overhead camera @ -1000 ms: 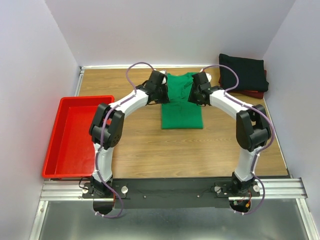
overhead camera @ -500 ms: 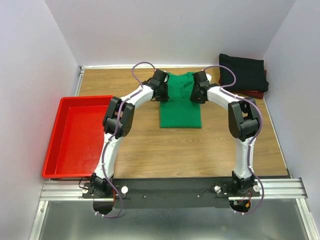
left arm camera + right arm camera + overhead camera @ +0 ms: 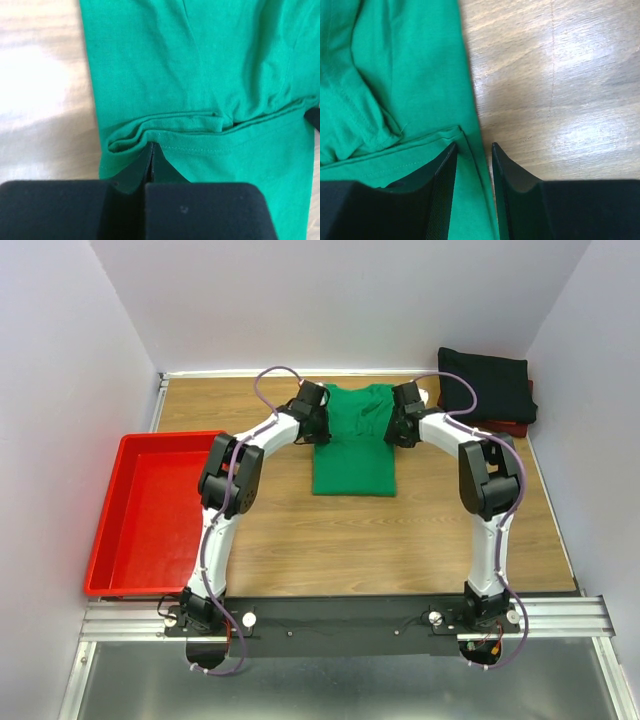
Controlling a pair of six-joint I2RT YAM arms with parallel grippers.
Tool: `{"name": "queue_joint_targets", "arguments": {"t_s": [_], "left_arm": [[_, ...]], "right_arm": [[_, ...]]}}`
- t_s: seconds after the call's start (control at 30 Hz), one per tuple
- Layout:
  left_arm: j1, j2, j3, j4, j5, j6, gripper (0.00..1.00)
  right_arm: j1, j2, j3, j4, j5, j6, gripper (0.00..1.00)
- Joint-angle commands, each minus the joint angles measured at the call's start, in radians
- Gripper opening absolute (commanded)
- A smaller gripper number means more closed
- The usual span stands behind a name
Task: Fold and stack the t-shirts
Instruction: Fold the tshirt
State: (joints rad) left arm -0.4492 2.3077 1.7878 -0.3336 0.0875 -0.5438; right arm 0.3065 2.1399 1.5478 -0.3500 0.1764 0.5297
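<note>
The bright green t-shirt [image 3: 355, 450] lies folded into a narrow strip at the table's middle back. My left gripper [image 3: 318, 422] is at its left upper edge. In the left wrist view its jaws [image 3: 152, 146] are shut together on a bunched fold of the green cloth [image 3: 200, 75]. My right gripper [image 3: 400, 422] is at the shirt's right upper edge. Its jaws [image 3: 471, 146] are open, with the green shirt's side edge [image 3: 405, 65] lying between them. The black t-shirt [image 3: 487, 385] lies folded on the dark red one [image 3: 514, 427] at the back right corner.
A red plastic tray [image 3: 175, 437] stands at the table's left side. White walls close in the table on the left, back and right. Bare wood [image 3: 555, 85] lies right of the green shirt.
The green shirt has slid a little to the left and toward the back. The left gripper has shifted with it at its upper left corner, and the left arm's elbow has swung.
</note>
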Motion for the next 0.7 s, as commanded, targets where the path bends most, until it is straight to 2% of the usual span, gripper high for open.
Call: {"name": "queue_joint_targets", "arguments": {"t_s": [0.0, 0.2, 0.37, 0.57, 0.67], "left_arm": [[0.001, -0.051, -0.114, -0.030, 0.012, -0.031, 0.00], [0.000, -0.142, -0.275, 0.036, 0.041, -0.074, 0.00], [-0.009, -0.226, -0.410, 0.099, 0.049, -0.087, 0.00], [-0.022, -0.356, -0.657, 0.185, 0.069, -0.116, 0.00], [-0.026, -0.412, -0.720, 0.209, 0.075, -0.117, 0.00]], "right_arm": [[0.008, 0.003, -0.069, -0.015, -0.051, 0.003, 0.40], [0.016, -0.072, -0.167, -0.012, -0.063, 0.007, 0.40], [0.037, -0.169, -0.316, 0.011, -0.077, 0.018, 0.40], [0.091, -0.325, -0.488, 0.042, -0.100, 0.046, 0.40], [0.146, -0.382, -0.580, 0.045, -0.103, 0.067, 0.40]]}}
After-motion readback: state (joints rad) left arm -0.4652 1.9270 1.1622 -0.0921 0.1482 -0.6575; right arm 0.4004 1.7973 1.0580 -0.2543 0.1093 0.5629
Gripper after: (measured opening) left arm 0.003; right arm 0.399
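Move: The folded green t-shirt lies flat under both hands: its middle is about 8 cm to the right of the left hand, level with it, and a centimetre lower. From the right hand that middle is some 9 cm to the left, also level. The red bin's middle lies roughly 44 cm left and 21 cm back of the left hand; the dark shirt stack is about 27 cm right and 18 cm ahead of the right hand. The green t-shirt is dragged back towards the bases by both hands, each still resting on one side of it near the cross fold, the left with fingers shut, the right with them part open. The left draws back about 11 cm, edging left; the right starts a touch later, gathers speed and covers some 12 cm, slipping back over its edge of the cloth. Both stay at table height. ##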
